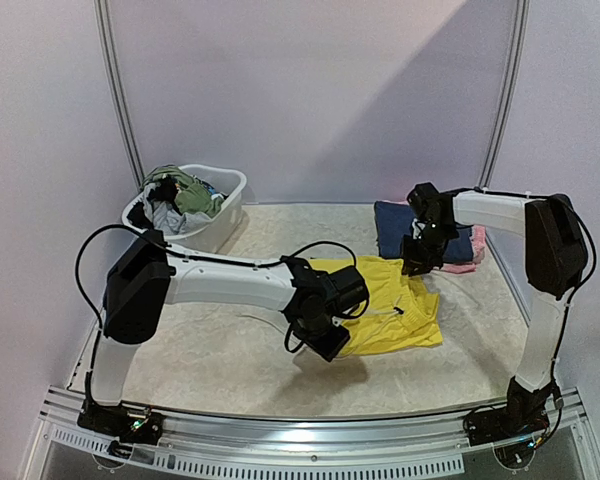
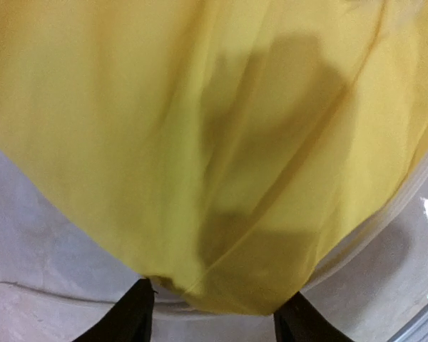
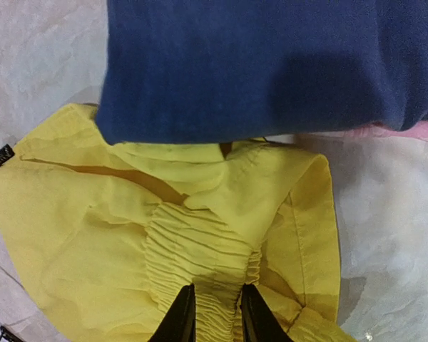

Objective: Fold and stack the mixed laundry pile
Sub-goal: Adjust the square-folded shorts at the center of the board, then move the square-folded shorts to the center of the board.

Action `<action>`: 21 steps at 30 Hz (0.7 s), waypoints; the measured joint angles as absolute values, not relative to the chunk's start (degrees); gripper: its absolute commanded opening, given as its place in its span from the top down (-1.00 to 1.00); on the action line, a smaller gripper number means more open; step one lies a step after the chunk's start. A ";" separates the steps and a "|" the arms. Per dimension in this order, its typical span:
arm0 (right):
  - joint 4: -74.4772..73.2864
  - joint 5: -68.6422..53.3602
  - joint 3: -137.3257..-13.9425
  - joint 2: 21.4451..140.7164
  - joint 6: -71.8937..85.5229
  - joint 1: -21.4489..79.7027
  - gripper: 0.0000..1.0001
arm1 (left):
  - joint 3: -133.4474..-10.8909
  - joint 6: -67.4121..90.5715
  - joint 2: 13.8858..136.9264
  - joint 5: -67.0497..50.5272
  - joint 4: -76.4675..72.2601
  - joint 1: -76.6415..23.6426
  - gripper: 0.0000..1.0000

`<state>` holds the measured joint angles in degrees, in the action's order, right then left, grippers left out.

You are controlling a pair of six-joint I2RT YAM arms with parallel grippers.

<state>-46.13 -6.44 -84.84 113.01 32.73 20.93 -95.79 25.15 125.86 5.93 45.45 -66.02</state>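
The yellow garment [image 1: 395, 310] lies spread on the table's middle. My right gripper [image 1: 417, 265] is at its far right corner. In the right wrist view the slightly open jaws [image 3: 216, 288] stand above the ruched elastic waistband of the yellow garment [image 3: 93, 228]. My left gripper [image 1: 330, 345] is at the garment's near left edge. In the left wrist view its fingers [image 2: 139, 313] stand wide apart, and the hem of the yellow cloth [image 2: 200, 142] sits just ahead of them, not clamped. The rest of the mixed laundry pile [image 1: 180, 192] sits in the tub.
A white plastic tub [image 1: 228, 180] stands at the back left. A folded navy garment [image 1: 395, 228] lies on a pink piece [image 1: 465, 265] at the back right, touching the yellow garment's far edge. The navy fold [image 3: 271, 64] fills the top of the right wrist view.
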 measured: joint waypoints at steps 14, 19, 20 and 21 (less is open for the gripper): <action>-51.53 -6.98 -85.06 96.66 32.12 19.18 -0.34 | -97.12 18.65 109.14 11.27 50.92 -67.64 -0.72; -51.33 -10.68 -73.84 87.35 34.94 17.96 -0.37 | -95.64 18.15 107.57 12.14 51.86 -67.92 -0.71; -51.44 -11.31 -72.84 86.52 35.29 18.15 -0.35 | -94.78 18.20 107.02 12.25 51.92 -67.92 -0.70; -51.66 -11.51 -72.27 85.95 35.51 18.61 -0.32 | -94.00 18.22 106.41 12.27 51.99 -67.92 -0.67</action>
<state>-51.66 -11.51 -72.27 85.95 35.51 18.61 -94.00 18.22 106.41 12.27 51.99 -67.92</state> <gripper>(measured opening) 0.684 0.855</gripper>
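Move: The yellow shorts' middle lies about 10 cm ahead of the left hand and 8 to its right, roughly at fingertip height; their dark cord lock is some 9 cm ahead and 11 right. From the right hand, the shorts' middle is about 7 cm back, 6 left and 2 below. The folded navy cloth lies some 11 cm ahead of the right hand and 2 right, the cord lock 8 back and 3 left. Nearly straight up, the left hand lifts off the shorts' near-left corner by some 13 cm, already half-open fingers spreading wider and tips tilting a little forward. The right hand lets go of the shorts by the waistband and rises about 10 cm, first slightly forward, then back and somewhat right, fingers opening from almost shut to well apart. ##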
